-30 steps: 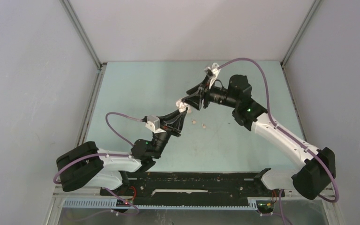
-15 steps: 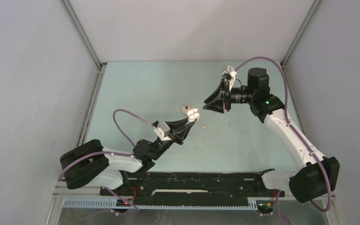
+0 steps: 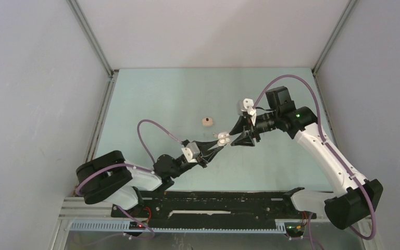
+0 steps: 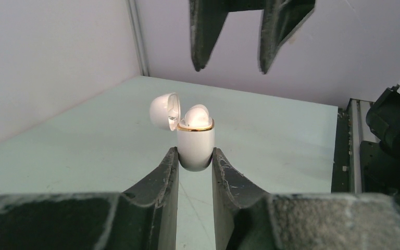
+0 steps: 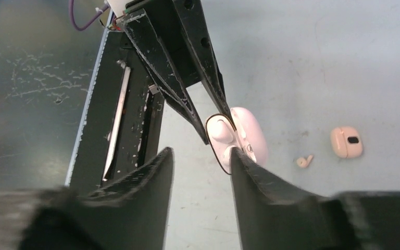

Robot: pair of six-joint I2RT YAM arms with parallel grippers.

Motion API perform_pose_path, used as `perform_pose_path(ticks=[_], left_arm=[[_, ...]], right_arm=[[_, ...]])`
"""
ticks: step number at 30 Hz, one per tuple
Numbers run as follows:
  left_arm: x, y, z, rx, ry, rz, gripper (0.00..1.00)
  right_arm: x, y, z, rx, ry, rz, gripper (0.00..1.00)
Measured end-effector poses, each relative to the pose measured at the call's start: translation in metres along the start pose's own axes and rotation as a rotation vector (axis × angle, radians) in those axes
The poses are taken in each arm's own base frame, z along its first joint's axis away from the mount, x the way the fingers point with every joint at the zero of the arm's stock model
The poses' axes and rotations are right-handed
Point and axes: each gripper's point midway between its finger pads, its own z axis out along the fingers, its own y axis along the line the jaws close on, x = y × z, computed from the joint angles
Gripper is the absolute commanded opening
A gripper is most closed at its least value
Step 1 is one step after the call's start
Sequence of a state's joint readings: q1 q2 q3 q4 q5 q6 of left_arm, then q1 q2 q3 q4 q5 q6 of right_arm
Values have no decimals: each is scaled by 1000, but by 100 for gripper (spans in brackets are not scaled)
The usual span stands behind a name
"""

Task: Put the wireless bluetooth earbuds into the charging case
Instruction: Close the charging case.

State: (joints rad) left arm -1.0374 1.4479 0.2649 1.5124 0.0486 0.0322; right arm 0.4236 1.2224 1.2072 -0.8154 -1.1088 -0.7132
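My left gripper (image 4: 195, 154) is shut on the base of a white charging case (image 4: 195, 146), held upright above the table with its lid (image 4: 165, 110) swung open. Two white earbuds (image 4: 197, 115) sit in the case's gold-rimmed mouth. From above, the case (image 3: 223, 137) hangs mid-table, with the left gripper (image 3: 219, 142) on one side and my right gripper (image 3: 234, 139) on the other. The right gripper (image 5: 200, 156) is open with nothing between its fingers. Its fingertips (image 5: 235, 156) are clear of the case (image 5: 250, 136), a short gap away from the seated white buds (image 5: 220, 130).
A tan earbud (image 5: 304, 161) lies loose on the pale green table (image 3: 156, 99). A closed tan case (image 5: 347, 141) rests near it, also seen in the top view as the tan case (image 3: 207, 121). Grey walls enclose the table on three sides.
The left arm has carried the open white case rightward and nearer. The right arm swung away, then came down close to the case, its jaws narrower than before.
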Motion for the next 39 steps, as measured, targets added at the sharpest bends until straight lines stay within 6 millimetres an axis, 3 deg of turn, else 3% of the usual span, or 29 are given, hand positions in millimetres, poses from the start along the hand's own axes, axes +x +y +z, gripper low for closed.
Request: perform_pose_path(ticks=[4, 6, 18, 29, 39], left_arm=[[3, -3, 0, 17, 8, 2, 0], [3, -4, 0, 24, 8, 2, 0], [3, -9, 0, 50, 7, -9, 0], [5, -13, -1, 58, 14, -54, 0], [11, -3, -1, -12, 31, -106, 0]], right_arm=[[9, -2, -8, 17, 22, -2, 81], [11, -3, -11, 25, 26, -5, 87], [28, -11, 0, -8, 58, 35, 89], [42, 2, 22, -76, 125, 11, 88], [51, -5, 18, -15, 176, -12, 87]])
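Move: The charging case's open lid lies about 3 cm ahead of the right hand, 3 cm to its left and 4 cm below. The case body, pinched by the left hand, is some 2 cm ahead of the right hand, 3 cm left and 5 cm below. A loose earbud lies roughly 20 cm ahead, 6 cm left and 27 cm below, on the table. From the left hand, the lid is about 3 cm ahead, 1 cm right and 3 cm above. The right hand spreads its fingers and sinks about 5 cm towards the charging case the left still pinches. ##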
